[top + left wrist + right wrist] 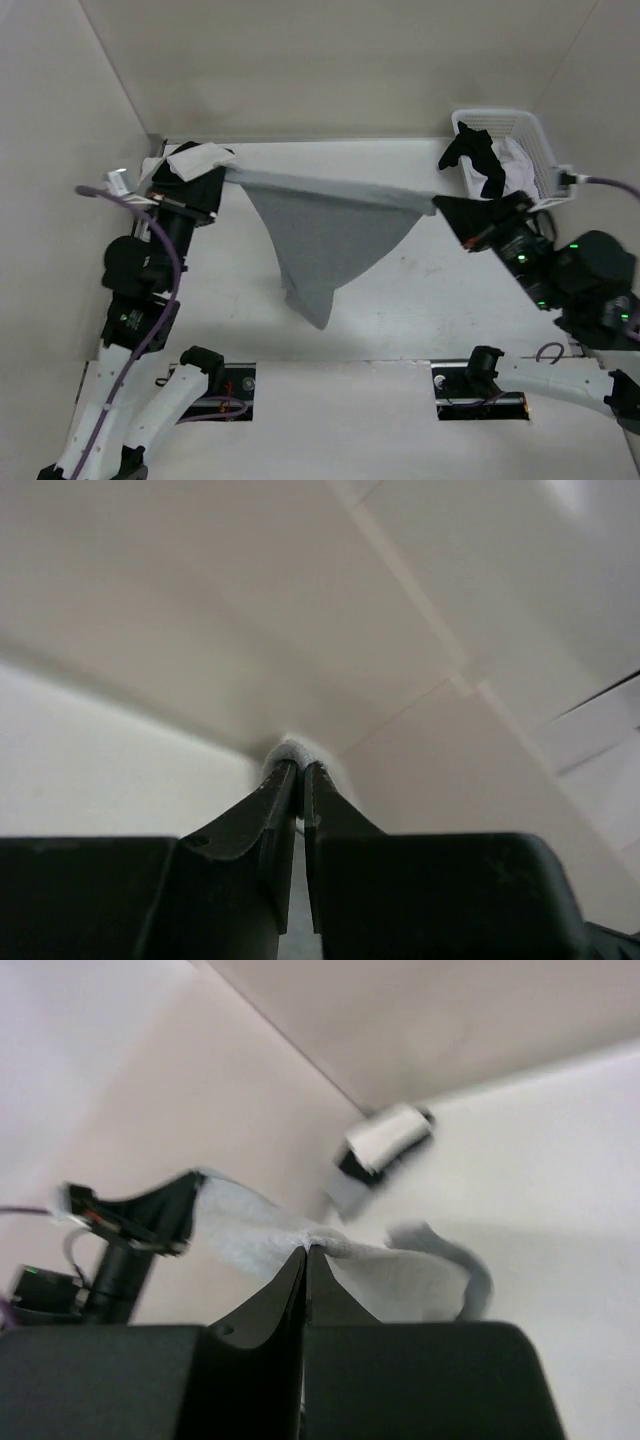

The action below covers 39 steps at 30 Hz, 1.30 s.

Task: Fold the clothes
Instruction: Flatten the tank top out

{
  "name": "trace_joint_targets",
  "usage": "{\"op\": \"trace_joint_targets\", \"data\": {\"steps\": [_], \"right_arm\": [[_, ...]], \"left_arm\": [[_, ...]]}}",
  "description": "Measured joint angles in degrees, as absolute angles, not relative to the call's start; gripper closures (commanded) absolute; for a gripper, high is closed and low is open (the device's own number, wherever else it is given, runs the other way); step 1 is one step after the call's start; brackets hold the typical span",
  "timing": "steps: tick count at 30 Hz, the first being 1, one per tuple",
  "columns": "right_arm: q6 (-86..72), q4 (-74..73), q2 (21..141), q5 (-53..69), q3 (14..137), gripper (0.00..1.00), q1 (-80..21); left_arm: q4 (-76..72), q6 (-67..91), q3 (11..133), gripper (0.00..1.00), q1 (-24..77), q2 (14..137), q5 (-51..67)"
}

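Note:
The clothes, a light grey T-shirt (pixel 325 235), hang stretched above the table between my two grippers, sagging to a point near the middle. At the back left my left gripper (pixel 228 172) is shut on one end; a small grey bunch (pixel 290 752) shows at its fingertips in the left wrist view. On the right, my right gripper (pixel 437 207) is shut on the other end. The right wrist view shows the T-shirt (pixel 400 1275) spreading away from my closed right gripper (pixel 305 1250) toward the left arm.
A white basket (pixel 535 140) at the back right holds a black garment (pixel 478 155) and a white one (pixel 515 160). A folded white cloth (pixel 195 158) lies at the back left corner by the left arm. Walls enclose the table.

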State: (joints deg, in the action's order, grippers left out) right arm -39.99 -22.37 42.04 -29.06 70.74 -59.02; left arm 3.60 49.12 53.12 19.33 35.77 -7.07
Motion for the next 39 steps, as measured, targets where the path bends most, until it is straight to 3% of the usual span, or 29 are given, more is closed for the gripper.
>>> {"op": "trace_joint_targets", "data": {"steps": [7, 14, 17, 21, 26, 33, 39], "right_arm": [[-24.47, -23.51, 47.29, -38.06, 98.56, 1.0, -75.92], [-15.66, -21.39, 51.44, -43.16, 100.16, 1.0, -78.26], [-15.2, -21.17, 53.28, -41.12, 96.01, 1.0, -69.1], [-19.55, -21.12, 58.61, -28.03, 91.42, 1.0, -46.81], [-26.55, -19.68, 75.68, -9.15, 95.74, 1.0, -25.98], [-31.33, -27.22, 103.2, 2.44, 125.64, 1.0, -17.45], [-32.84, -31.75, 106.1, 5.72, 145.21, 1.0, -16.43]], "left_arm": [[2.81, 49.69, 76.01, 0.97, 19.9, 37.28, -6.94], [0.64, 49.08, 76.93, 0.96, 19.55, 38.06, -7.35], [0.16, 48.84, 71.72, 0.97, 17.17, 42.06, -8.47], [-0.34, 48.86, 65.41, 0.97, 13.78, 53.76, -10.15], [1.13, 48.47, 65.78, 0.97, 11.62, 71.24, -12.27], [2.9, 48.21, 88.25, 0.97, 7.66, 88.64, -9.5], [2.15, 48.01, 101.03, 0.97, 3.97, 88.14, -6.37]]}}
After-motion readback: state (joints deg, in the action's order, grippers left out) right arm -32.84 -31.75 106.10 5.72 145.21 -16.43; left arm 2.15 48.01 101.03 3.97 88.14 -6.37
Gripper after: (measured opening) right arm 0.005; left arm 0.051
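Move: The grey tank top already hangs between the two shut grippers, its middle about 8 cm back, 16 cm right and 18 cm below the left hand, and about 17 cm left, 1 cm back and 20 cm below the right. The folded pile lies some 21 cm ahead, 14 cm left and 41 cm below the left hand; the basket is about 32 cm ahead, 24 cm right and 41 cm below the right. Both hands keep their pinch on the tank top's upper corners and flick it: first up and back, the left rising nearly 20 cm with fingers tipping up, then a fast sweep forward of about 35 cm and down, fingers tipping down again. Out towards the table's far edge they turn upward once more, the left edging outward and drawing the top edge wider. ##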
